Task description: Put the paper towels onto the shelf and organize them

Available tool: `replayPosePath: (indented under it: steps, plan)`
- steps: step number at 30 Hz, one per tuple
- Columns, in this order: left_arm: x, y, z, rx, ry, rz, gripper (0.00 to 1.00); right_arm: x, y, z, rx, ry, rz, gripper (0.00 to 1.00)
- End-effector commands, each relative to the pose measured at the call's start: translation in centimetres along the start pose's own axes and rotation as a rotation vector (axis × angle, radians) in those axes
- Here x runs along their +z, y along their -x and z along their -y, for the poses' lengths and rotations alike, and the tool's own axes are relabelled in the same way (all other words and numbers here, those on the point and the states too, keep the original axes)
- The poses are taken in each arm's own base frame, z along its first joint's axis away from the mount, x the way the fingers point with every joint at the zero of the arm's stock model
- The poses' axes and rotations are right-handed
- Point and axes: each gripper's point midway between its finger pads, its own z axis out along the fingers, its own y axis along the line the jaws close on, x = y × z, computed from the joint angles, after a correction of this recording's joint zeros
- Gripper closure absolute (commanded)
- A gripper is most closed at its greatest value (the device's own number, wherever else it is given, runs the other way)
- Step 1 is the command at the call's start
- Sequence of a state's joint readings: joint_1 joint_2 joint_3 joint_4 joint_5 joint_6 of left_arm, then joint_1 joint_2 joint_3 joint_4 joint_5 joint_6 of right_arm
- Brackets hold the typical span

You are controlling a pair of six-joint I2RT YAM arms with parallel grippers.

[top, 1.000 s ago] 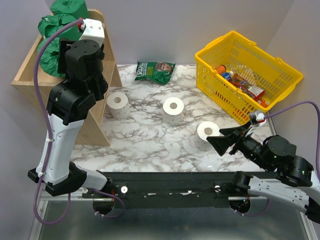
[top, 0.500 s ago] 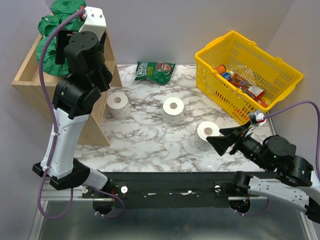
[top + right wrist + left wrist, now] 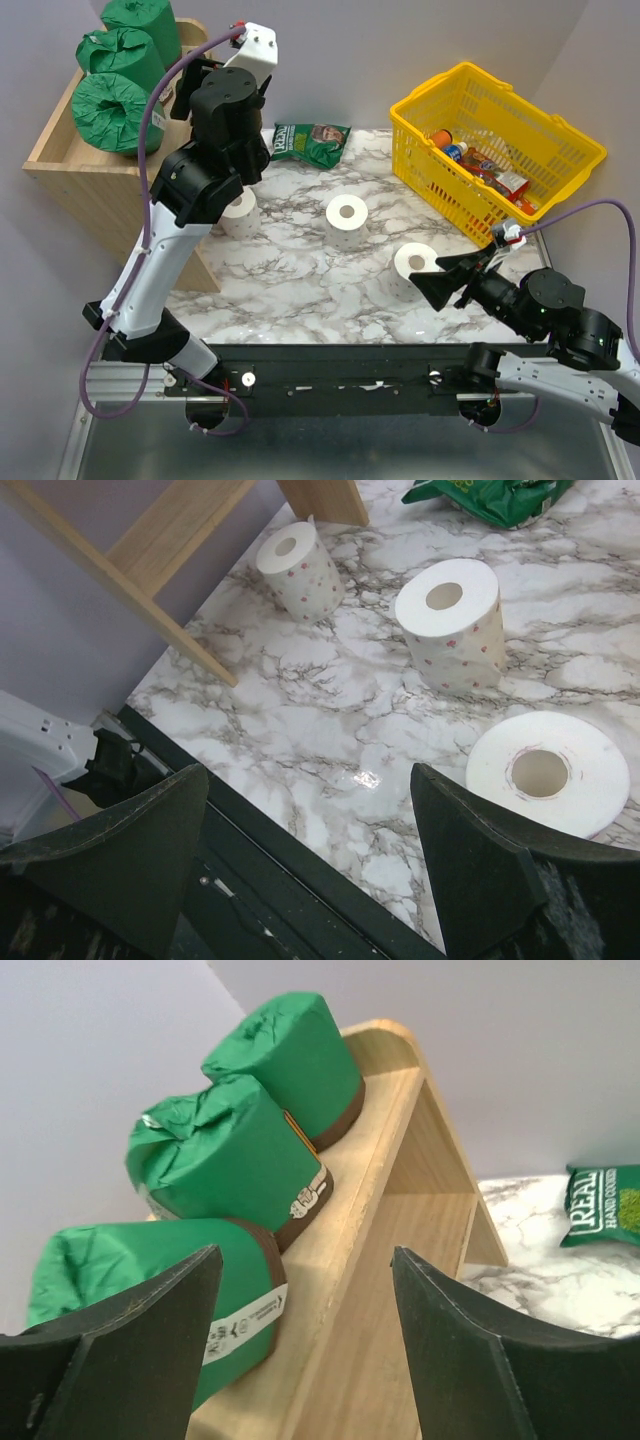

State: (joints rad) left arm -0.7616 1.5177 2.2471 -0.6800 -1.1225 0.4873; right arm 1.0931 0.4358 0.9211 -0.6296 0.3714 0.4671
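Observation:
Three green-wrapped paper towels [image 3: 110, 108] [image 3: 118, 52] [image 3: 138, 22] lie in a row on the top tray of the wooden shelf [image 3: 70, 172]. In the left wrist view the green rolls [image 3: 225, 1155] [image 3: 290, 1055] [image 3: 130, 1290] sit left of the shelf's raised edge [image 3: 370, 1250]. My left gripper [image 3: 185, 88] [image 3: 305, 1260] is open and empty, just right of the tray. Three bare white rolls stand on the marble table: one [image 3: 238, 208] partly behind my left arm, one [image 3: 347, 220] in the middle, one [image 3: 413, 268] beside my right gripper [image 3: 445, 282]. My right gripper [image 3: 310, 780] is open and empty, with the nearest white roll [image 3: 545, 770] by its right finger.
A yellow plastic basket [image 3: 420, 100] with bottles and packets stands at the back right. A flat green snack bag [image 3: 310, 142] lies at the back middle. The shelf's leg [image 3: 170, 540] reaches the table at the left. The black rail [image 3: 340, 375] runs along the near edge.
My left arm has swung right, off the shelf's top tray, uncovering the three green rolls. My right arm has not moved.

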Motion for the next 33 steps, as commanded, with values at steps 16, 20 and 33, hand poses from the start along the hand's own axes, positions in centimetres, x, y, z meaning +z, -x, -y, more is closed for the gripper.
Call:
replayPosePath:
  steps: [16, 20, 33]
  plan:
    - [3.1, -10.1, -2.8, -0.050, 0.079, -0.218, 0.27, 0.6, 0.2, 0.0, -0.023, -0.022, -0.018, 0.09]
    - [3.1, -10.7, -4.0, -0.058, 0.094, -0.227, 0.27, 0.8, 0.0, -0.2, -0.020, -0.015, -0.021, 0.09]
    - [2.2, -6.4, -0.4, -0.184, -0.226, -0.072, 0.23, 1.2, 0.1, -0.4, -0.012, -0.019, -0.019, 0.09]
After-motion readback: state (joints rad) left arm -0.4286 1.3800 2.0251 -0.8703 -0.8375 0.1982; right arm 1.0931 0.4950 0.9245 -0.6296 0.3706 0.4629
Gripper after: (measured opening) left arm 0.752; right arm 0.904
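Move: The front green paper towel roll on top of the shelf is about 14 cm to the left of the left hand, some 3 cm back and 9 cm lower. From this hand, the middle green roll is roughly 12 cm left and 7 cm ahead, and the far one about 9 cm left and 16 cm ahead. For the right hand, the front roll is some 47 cm left, 16 cm ahead and 14 cm up. With its open left finger, the left hand shoves the front roll leftward on the shelf top. It sweeps down and to its left, about 8 cm lower and 9 cm across, tipping and turning left some 10 degrees, then eases back right and slightly up by a centimetre or two; the fingers stay open. ##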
